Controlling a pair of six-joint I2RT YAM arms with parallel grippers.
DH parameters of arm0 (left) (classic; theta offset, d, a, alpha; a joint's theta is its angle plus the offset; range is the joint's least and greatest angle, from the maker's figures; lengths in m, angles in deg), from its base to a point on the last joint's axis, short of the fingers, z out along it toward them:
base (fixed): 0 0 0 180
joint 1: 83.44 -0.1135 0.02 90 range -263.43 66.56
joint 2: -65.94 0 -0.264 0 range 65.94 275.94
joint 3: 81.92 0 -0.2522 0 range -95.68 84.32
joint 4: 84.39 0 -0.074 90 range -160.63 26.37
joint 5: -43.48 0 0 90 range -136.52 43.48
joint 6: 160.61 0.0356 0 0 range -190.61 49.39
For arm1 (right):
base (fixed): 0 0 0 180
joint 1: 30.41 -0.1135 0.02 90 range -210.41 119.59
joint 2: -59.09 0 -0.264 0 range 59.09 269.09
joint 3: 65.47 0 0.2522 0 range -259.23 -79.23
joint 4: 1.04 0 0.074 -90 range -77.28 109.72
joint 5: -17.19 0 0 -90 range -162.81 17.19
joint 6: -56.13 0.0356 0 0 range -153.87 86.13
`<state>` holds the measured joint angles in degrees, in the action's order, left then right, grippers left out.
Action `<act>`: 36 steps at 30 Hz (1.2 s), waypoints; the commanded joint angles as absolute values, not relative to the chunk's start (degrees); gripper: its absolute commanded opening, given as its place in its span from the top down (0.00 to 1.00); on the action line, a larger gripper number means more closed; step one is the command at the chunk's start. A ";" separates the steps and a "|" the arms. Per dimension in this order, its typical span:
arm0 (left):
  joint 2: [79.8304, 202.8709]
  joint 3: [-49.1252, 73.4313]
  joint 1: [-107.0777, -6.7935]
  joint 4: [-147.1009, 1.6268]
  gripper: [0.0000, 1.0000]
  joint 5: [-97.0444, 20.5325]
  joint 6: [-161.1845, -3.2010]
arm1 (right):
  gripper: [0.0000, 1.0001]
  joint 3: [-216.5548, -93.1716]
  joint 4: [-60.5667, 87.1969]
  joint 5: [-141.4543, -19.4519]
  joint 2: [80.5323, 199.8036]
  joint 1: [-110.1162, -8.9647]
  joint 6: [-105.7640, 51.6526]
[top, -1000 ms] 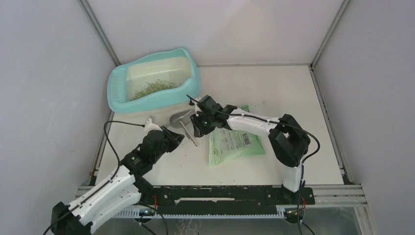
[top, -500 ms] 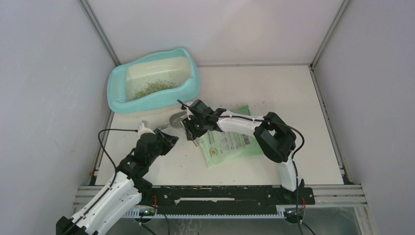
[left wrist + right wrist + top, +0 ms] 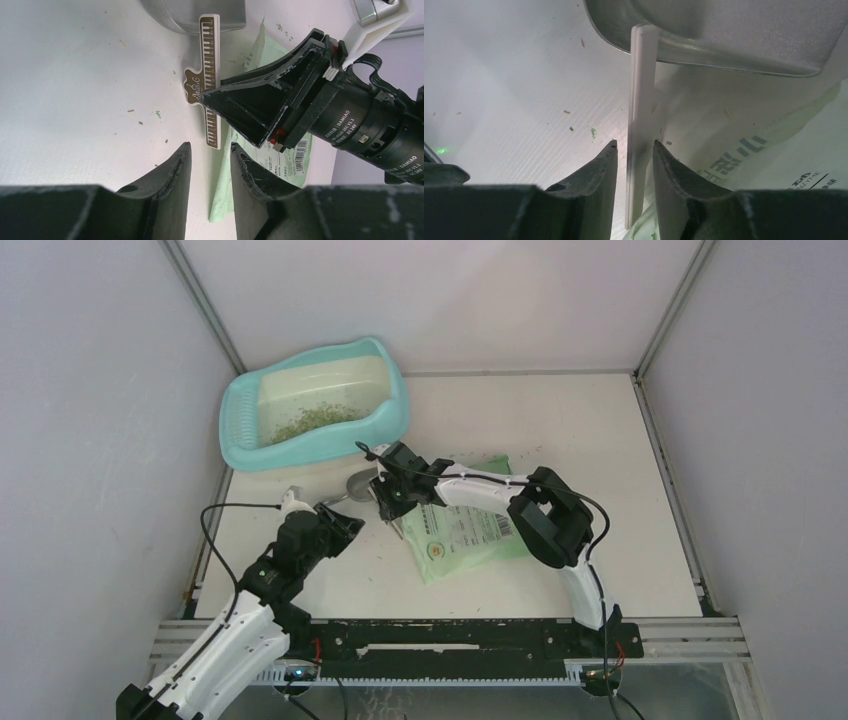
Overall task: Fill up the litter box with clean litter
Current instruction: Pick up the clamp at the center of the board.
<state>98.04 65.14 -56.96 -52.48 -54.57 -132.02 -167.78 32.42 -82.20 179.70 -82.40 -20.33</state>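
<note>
The turquoise litter box (image 3: 243, 445) stands at the table's back left with a thin patch of green-beige litter (image 3: 315, 420) inside. My right gripper (image 3: 388, 502) hangs low beside the grey metal scoop (image 3: 357, 485). In the right wrist view its jaws (image 3: 634, 143) stand open astride a thin white bag clip (image 3: 640, 90) on edge, with a small gap at the left finger. My left gripper (image 3: 210, 146) is open and empty. Just ahead of its tips lies the piano-key printed clip (image 3: 207, 75). The flat green bag (image 3: 465, 530) lies under the right arm.
Stray granules dot the white table around the scoop (image 3: 200, 15) and the bag (image 3: 270, 150). The right gripper's black finger (image 3: 260, 100) fills the space just right of the left gripper. White enclosure walls stand close on three sides.
The left jaws opened and that gripper drew back toward the near left. The right gripper slid left toward the scoop, and the green bag's left edge shifted left with it.
</note>
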 commanded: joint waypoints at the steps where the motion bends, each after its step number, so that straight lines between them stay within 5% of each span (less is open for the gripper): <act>1: 97.65 66.25 -57.51 -53.61 0.62 -53.27 -130.44 | 0.67 -170.25 32.84 -83.09 180.84 -81.82 -20.97; 5: 97.61 66.30 -57.51 -53.67 0.62 -53.13 -130.55 | 0.84 -169.83 32.18 -85.43 180.72 -80.88 -20.07; 11: 96.82 66.46 -57.50 -53.36 0.62 -53.02 -130.63 | 0.93 -165.59 27.23 -94.05 177.29 -78.21 -16.78; 18: 95.88 66.19 -57.58 -54.12 0.60 -51.60 -130.19 | 0.95 -159.13 15.97 -114.30 172.03 -72.54 -6.14; 24: 94.02 67.26 -57.77 -62.35 0.47 -44.95 -130.24 | 0.94 -151.42 1.69 -125.61 166.22 -69.49 6.13; 29: 92.92 68.90 -57.89 -73.56 0.40 -38.38 -132.15 | 0.94 -145.26 -10.96 -132.06 162.07 -67.80 18.77; 31: 92.65 69.45 -57.95 -77.41 0.29 -36.58 -133.70 | 0.94 -143.22 -16.00 -133.50 160.46 -67.63 23.34; 36: 92.52 70.71 -58.20 -84.65 0.27 -33.53 -136.96 | 0.94 -140.57 -19.93 -134.31 157.95 -67.86 27.40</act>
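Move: The clamp lies right between my open right fingers, its middle about level with them and perhaps 1 cm lower. The scoop's bowl is some 7 cm ahead of the clamp and 5 cm to its left; the litter bag's middle is level with the clamp, roughly 17 cm to its right. From my left hand the clamp is about 6 cm ahead, 7 cm to the right and 7 cm below. I shut my right fingers on the middle of the clamp and lift it some 15 cm, easing back about 5 cm and a little right, while that wrist swings up from pointing steeply down until the fingers point left, nearly level. Late on, my left hand rises about 8 cm and goes right towards the clamp, opening wider and tipping up. ##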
